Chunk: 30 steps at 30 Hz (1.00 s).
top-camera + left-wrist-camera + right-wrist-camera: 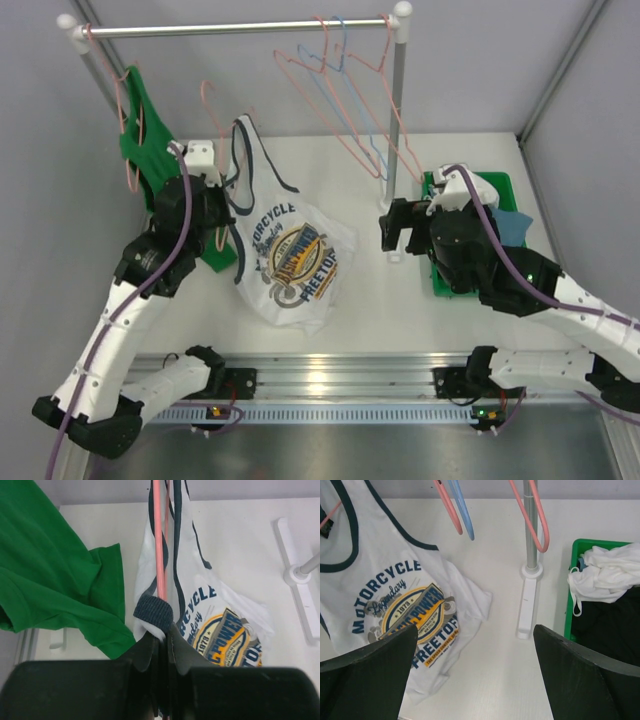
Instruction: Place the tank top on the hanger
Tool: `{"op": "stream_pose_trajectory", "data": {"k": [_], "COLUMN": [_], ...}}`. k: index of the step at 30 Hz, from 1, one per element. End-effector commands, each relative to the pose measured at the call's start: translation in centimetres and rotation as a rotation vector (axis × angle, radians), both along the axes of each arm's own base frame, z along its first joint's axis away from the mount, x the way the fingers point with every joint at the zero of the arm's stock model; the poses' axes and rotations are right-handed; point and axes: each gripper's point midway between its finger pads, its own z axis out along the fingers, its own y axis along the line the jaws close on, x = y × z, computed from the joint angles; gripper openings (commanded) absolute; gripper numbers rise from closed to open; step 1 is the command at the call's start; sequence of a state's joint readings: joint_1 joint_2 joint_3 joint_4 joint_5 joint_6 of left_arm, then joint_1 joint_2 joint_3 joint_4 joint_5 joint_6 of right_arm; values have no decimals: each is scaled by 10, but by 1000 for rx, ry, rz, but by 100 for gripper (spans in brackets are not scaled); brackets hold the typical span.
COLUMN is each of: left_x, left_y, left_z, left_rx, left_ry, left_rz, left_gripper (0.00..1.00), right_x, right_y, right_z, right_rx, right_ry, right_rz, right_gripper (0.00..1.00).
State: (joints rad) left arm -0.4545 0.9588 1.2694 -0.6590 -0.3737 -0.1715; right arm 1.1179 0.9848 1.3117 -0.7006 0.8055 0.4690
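Observation:
The white tank top (290, 255) with its motorcycle graphic lies partly on the table, and one navy-trimmed strap is raised to the left. A pink wire hanger (214, 120) runs up through that strap. My left gripper (220, 222) is shut on the hanger wire (159, 545), with the strap's navy trim (153, 611) bunched at its fingertips. In the left wrist view that gripper (165, 630) shows no gap between its jaws. My right gripper (392, 232) stands wide open and empty over bare table, right of the tank top (395, 605); in its own view it (475, 630) holds nothing.
A green tank top (145, 140) hangs at the left end of the rail (230, 28). Pink and blue hangers (335, 90) hang near the right post (532, 530). A green bin (497, 190) of clothes sits under my right arm.

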Motion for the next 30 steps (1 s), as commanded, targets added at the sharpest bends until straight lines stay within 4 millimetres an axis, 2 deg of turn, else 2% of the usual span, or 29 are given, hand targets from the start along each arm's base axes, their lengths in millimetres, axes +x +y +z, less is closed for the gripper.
{"op": "stream_pose_trajectory", "data": {"k": [1, 2, 6, 10, 16, 23, 25, 30], "left_x": [-4, -6, -17, -25, -28, -23, -23, -8], "left_y": [8, 10, 18, 26, 26, 27, 28, 30], "left_z": [57, 70, 85, 115, 140, 138, 143, 142], "left_rx": [-40, -50, -45, -47, -27, 9, 14, 64], "left_ry": [-119, -137, -120, -164, -168, -124, -135, -126], "left_rz": [5, 11, 35, 48, 31, 41, 45, 69], "left_gripper": [0, 0, 0, 0, 0, 0, 0, 0], "right_x": [-3, -4, -5, -5, -4, -4, -4, -3], "right_y": [-6, -5, -5, -6, -3, 1, 1, 3], "right_z": [26, 28, 34, 40, 40, 40, 42, 41], "right_rx": [22, 24, 20, 24, 21, 23, 28, 24], "right_ry": [-44, -47, -61, -82, -85, -83, -86, -84], "right_rz": [29, 41, 60, 69, 83, 93, 96, 98], "right_gripper": [99, 99, 99, 100, 100, 100, 100, 100]}}
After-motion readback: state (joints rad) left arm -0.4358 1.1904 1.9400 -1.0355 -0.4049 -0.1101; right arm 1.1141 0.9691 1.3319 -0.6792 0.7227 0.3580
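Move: Some 23 cm ahead of the left hand, about 2 cm to its left and roughly 28 cm above it is the stretch of rail meant for the held hanger's hook. The green garment hangs some 12 cm left of this hand and 7 cm farther out, about level with it; the other hangers are about 22 cm to its right, 16 cm ahead and 20 cm higher. From the right hand that stretch of rail is roughly 40 cm left, 25 cm ahead and 26 cm above. Lifting the hanger with the tank top on it, the left hand goes almost straight up by about 12 cm towards the rail, easing some 2 cm back and 2 cm left as it climbs. It levels off near the top and creeps forward about 1 cm. The fingers stay shut on the hanger's near shoulder, beside the strap, with the wrist tipping up only a few degrees. ##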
